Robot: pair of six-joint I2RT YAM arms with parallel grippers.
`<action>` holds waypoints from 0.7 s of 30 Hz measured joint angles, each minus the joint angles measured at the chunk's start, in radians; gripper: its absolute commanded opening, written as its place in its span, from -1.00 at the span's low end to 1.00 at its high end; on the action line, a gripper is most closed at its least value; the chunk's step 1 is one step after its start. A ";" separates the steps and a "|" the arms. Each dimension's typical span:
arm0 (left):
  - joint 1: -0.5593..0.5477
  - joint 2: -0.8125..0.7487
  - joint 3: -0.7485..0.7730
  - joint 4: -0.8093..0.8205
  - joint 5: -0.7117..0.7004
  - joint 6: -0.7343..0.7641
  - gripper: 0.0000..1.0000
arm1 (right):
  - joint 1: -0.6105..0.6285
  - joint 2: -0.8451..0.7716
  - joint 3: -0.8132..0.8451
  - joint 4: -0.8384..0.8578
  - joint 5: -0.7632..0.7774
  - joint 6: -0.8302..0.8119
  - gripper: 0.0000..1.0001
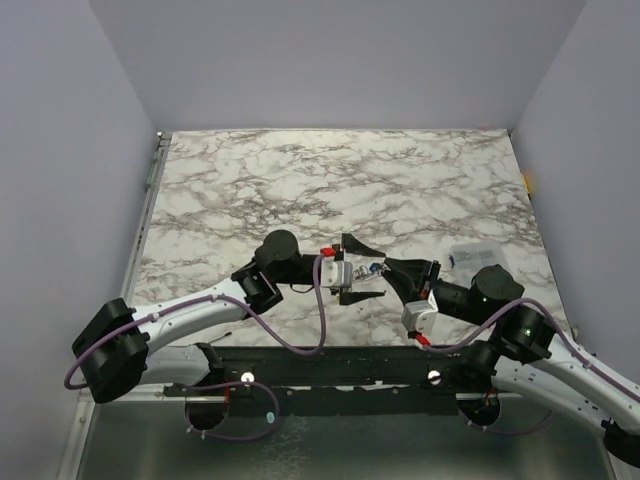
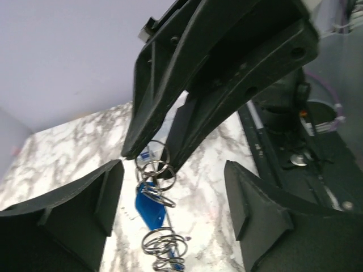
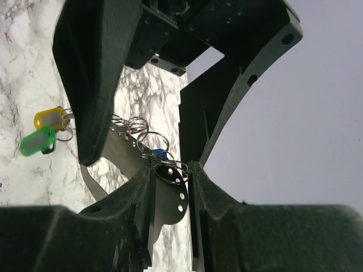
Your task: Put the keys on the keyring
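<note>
In the left wrist view a chain of silvery rings hangs down, and a blue key (image 2: 148, 207) dangles from it. My right gripper (image 2: 152, 161) comes in from above and is shut on the top ring, the keyring (image 2: 157, 168). My left gripper (image 2: 173, 192) stands open around the chain, its pads clear of it. In the right wrist view the keyring (image 3: 170, 173) sits between my right gripper's (image 3: 170, 167) fingertips beside a flat grey metal strip (image 3: 122, 153) with holes. A yellow key (image 3: 50, 118) and a green key (image 3: 37, 141) show at the left. From above, both grippers (image 1: 362, 270) (image 1: 392, 268) meet mid-table.
A small clear packet (image 1: 475, 255) lies on the marble table (image 1: 330, 180) just beyond my right arm. Grey walls close in the back and both sides. A dark rail (image 1: 330, 365) carrying the arm bases runs along the near edge.
</note>
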 measured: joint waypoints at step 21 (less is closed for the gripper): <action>-0.050 0.029 -0.044 0.072 -0.252 0.170 -1.00 | 0.003 -0.029 -0.011 0.067 0.012 0.042 -0.99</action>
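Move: Facing the right fingertips, the open left hand has the keyring's held edge and its blue tag about 3 cm ahead, 1 cm to its right and 1 cm lower; the right fingertips, pinching the rings there, are some 3 cm ahead and 3 cm to its right. A second bunch of rings lies roughly 2 cm ahead, 1 cm left and 4 cm below. From the right hand, the blue-tagged edge is about 2 cm left, level fore and aft, 1 cm lower. Reaching forward about 3 cm and sinking about 1 cm, the left hand brings its gap around the blue-tagged edge of the keyring just beside the right fingertips, swings some 10 degrees counter-clockwise and shuts its fingers to pinch there. The right hand keeps its pinch on the rings and lifts about 1.5 cm. ##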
